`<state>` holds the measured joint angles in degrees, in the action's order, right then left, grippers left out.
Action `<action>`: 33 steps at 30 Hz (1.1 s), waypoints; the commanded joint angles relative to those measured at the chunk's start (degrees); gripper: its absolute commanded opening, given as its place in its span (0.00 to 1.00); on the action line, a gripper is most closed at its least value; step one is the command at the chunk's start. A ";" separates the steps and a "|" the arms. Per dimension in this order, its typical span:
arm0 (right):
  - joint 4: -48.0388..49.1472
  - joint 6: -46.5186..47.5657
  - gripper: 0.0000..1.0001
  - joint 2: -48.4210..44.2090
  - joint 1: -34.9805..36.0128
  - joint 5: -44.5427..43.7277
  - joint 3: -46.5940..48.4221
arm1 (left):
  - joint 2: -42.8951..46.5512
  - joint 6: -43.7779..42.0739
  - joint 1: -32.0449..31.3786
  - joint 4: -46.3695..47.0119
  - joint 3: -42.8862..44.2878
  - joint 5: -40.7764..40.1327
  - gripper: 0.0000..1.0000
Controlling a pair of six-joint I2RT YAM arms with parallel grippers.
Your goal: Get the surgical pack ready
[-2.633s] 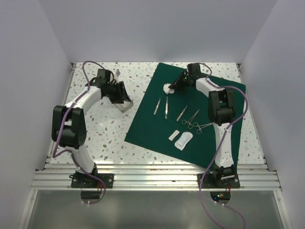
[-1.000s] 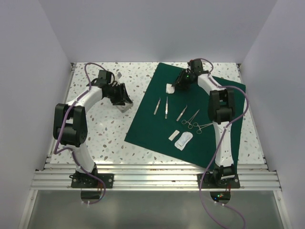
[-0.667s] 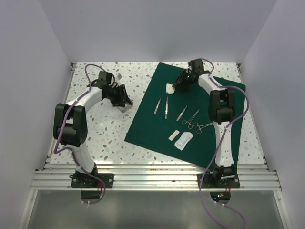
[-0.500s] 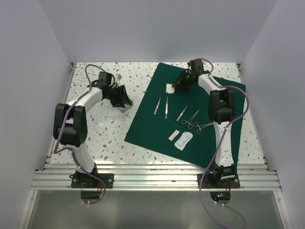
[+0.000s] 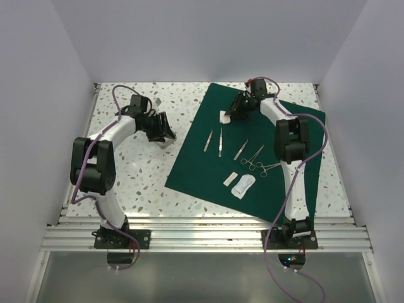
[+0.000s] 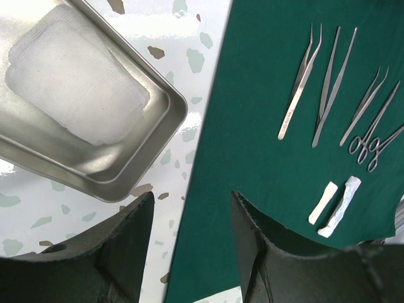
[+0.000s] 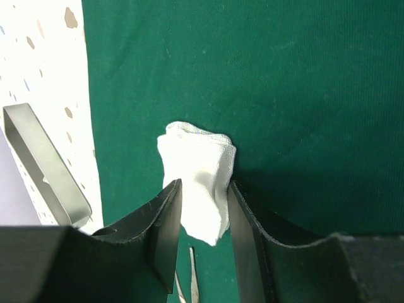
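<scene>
The surgical pack is a dark green drape (image 5: pixel 202 170) spread flat on the right half of the table, also seen in the left wrist view (image 6: pixel 252 126) and the right wrist view (image 7: pixel 284 76). A white gauze wad (image 7: pixel 196 161) rests on its far left part (image 5: pixel 223 117). My right gripper (image 7: pixel 203 184) is closing on the wad, one finger on each side, and reaches in from the right (image 5: pixel 232 113). My left gripper (image 6: pixel 191 196) hangs open and holds nothing above a metal tray (image 6: pixel 158 158), left of the drape.
The tray holds a flat gauze pad (image 6: pixel 76 88) and sits on the speckled tabletop under my left gripper (image 5: pixel 165 132). Three tweezers (image 6: pixel 300 95) (image 6: pixel 331 82) (image 6: pixel 366 104), ring-handled forceps (image 6: pixel 379 132) and two white strips (image 6: pixel 323 202) lie on the drape.
My left gripper has sunk a little, and its jaws have spread slightly. My right gripper has stayed at the gauze wad, but its wrist has shifted a little and its jaws have opened.
</scene>
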<state>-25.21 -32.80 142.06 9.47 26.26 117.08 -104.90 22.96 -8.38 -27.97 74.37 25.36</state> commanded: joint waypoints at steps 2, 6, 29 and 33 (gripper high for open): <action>-0.45 1.33 0.38 2.35 0.46 -0.68 1.49 | 3.04 -0.11 -0.06 1.16 0.16 1.18 0.55; -1.24 2.21 0.36 2.17 0.54 -2.00 0.96 | 3.21 -0.02 -0.06 1.16 -0.01 1.18 0.54; 1.04 -1.74 0.00 -3.10 0.54 -0.25 1.05 | 3.83 0.68 -0.67 4.67 0.95 8.73 0.54; 1.05 -3.24 0.00 -4.51 0.46 1.86 1.05 | 3.74 1.29 -0.67 5.46 1.04 9.44 0.54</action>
<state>-25.34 -34.00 142.78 9.50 25.65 117.78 -103.81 23.44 -8.78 -25.67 74.37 32.56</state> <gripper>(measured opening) 0.011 0.543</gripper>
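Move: The last gauze lies right at my right fingertips, its middle about 2 cm to the left of that hand, level with it in reach and some 2 cm below. Counted from my right hand, the long tweezers are about 13 cm back and 5 cm left, and the curved tweezers 12 cm back and 11 cm left. From my left hand the gauze is roughly 23 cm right and 17 cm ahead, and the tray's middle about 11 cm left and 6 cm ahead. I hold my right hand almost in place over the near right edge of the gauze, dip barely 1 cm and close the half-open fingers fully, pinching the thin fabric, then just begin to ease back up. Meanwhile my left hand, empty and half open, drifts some 2 cm right and 2 cm up, away from the tray, rolling its left side down a little. ##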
